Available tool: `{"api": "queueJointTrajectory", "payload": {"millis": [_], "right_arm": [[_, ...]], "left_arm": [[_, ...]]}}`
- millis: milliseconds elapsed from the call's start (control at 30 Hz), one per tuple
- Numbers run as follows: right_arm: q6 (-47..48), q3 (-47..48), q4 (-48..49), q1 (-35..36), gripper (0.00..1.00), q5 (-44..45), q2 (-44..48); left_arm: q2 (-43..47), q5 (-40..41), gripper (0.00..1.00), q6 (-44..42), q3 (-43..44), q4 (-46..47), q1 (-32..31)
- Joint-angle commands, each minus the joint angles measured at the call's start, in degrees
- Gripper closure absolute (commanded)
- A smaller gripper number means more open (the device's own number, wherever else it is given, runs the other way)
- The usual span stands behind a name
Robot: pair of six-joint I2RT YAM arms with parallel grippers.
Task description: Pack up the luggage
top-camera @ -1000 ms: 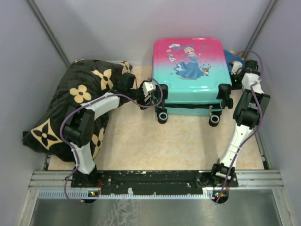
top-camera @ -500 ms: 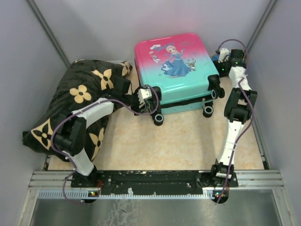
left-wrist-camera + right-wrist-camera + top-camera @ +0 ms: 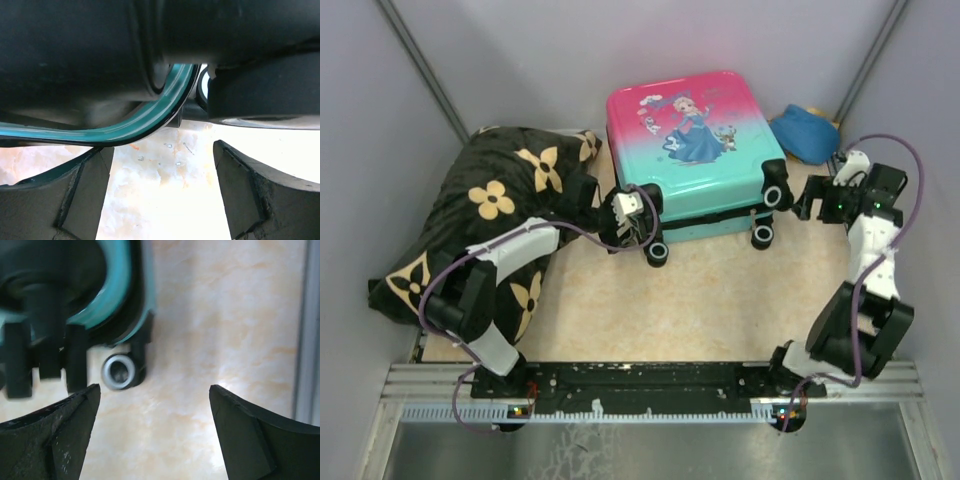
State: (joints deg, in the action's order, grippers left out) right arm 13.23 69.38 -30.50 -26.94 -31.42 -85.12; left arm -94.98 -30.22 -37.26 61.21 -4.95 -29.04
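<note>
The luggage [image 3: 695, 150], a closed pink-to-teal hard-shell case with a princess print, lies flat at the back of the table, turned slightly. My left gripper [image 3: 642, 218] is at its front-left corner beside a black wheel [image 3: 657, 250]. In the left wrist view the teal shell edge [image 3: 125, 131] and a wheel [image 3: 260, 95] fill the top, and the gripper [image 3: 162, 200] stands open over bare table. My right gripper [image 3: 804, 203] is just right of the front-right wheel [image 3: 775, 195]. It is open [image 3: 155, 435] and holds nothing, with the case [image 3: 112, 285] and a wheel [image 3: 119, 372] ahead.
A big black blanket with tan flowers [image 3: 490, 210] is heaped on the left, under the left arm. A blue cloth item [image 3: 805, 133] lies by the back right corner of the case. Grey walls close in on both sides, and a metal rail [image 3: 650, 380] runs along the near edge.
The luggage slid left and turned a little. My right arm drew back from the case's far right side to its front-right wheel, uncovering the blue item, and its jaws widened.
</note>
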Motion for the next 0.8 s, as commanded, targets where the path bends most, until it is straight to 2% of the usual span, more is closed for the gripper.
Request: {"api": "queueJointTrajectory", "payload": {"millis": [0,67,133,267,400,567,767], "right_arm": [[-3.41,-12.63,5.16,1.83,0.1,-2.63,12.85],[-4.91,-18.14,8.73,4.54,0.1,-0.81,18.46],[-5.16,-22.07,12.06,10.37,0.11,4.76,21.99],[-6.47,-25.13,16.26,20.93,0.13,14.96,22.85],[-9.86,-30.12,25.32,23.05,0.17,17.95,22.79],[-9.39,-34.6,37.35,28.52,0.24,23.88,20.21],[-9.14,-33.06,42.26,32.28,0.33,29.09,15.71]], "left_arm": [[3.35,-0.25,0.14,3.93,-0.74,3.63,-0.15],[3.17,1.15,0.13,5.46,-0.54,4.92,0.5],[2.62,2.14,0.13,7.27,0.12,6.02,0.9],[1.82,3.31,0.13,9.89,1.35,6.74,1.48],[2.25,3.91,0.13,10.16,0.64,8.41,1.69],[2.46,4.61,0.13,10.75,0.37,8.73,1.79],[3.68,5.3,0.13,10.7,-0.22,8.76,1.74]]}}
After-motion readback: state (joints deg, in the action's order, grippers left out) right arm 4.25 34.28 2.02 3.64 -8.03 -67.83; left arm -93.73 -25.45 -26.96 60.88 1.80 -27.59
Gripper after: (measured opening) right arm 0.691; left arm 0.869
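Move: The suitcase's zipper pull hangs on the near side by its right corner, about 13 cm to the right hand's left, some 2 cm ahead and 7 cm below. The upper wheel is roughly 7 cm left of that hand, 2 cm ahead and level in height; the lower wheel is 11 cm left, 1 cm ahead and 13 cm down. From the left hand the pull lies about 30 cm right, 4 cm ahead and 1 cm lower. The zipper pull draws the right hand in: it swings left about 14 cm around the near side of the suitcase's right corner, first backing off some 6 cm, then easing forward 3 cm while sinking nearly 7. Its fingers tilt up slightly and narrow partly, with the pull ahead between them. The left hand, still wide open by the left corner, edges forward and up, turning about 10 degrees counter-clockwise. ##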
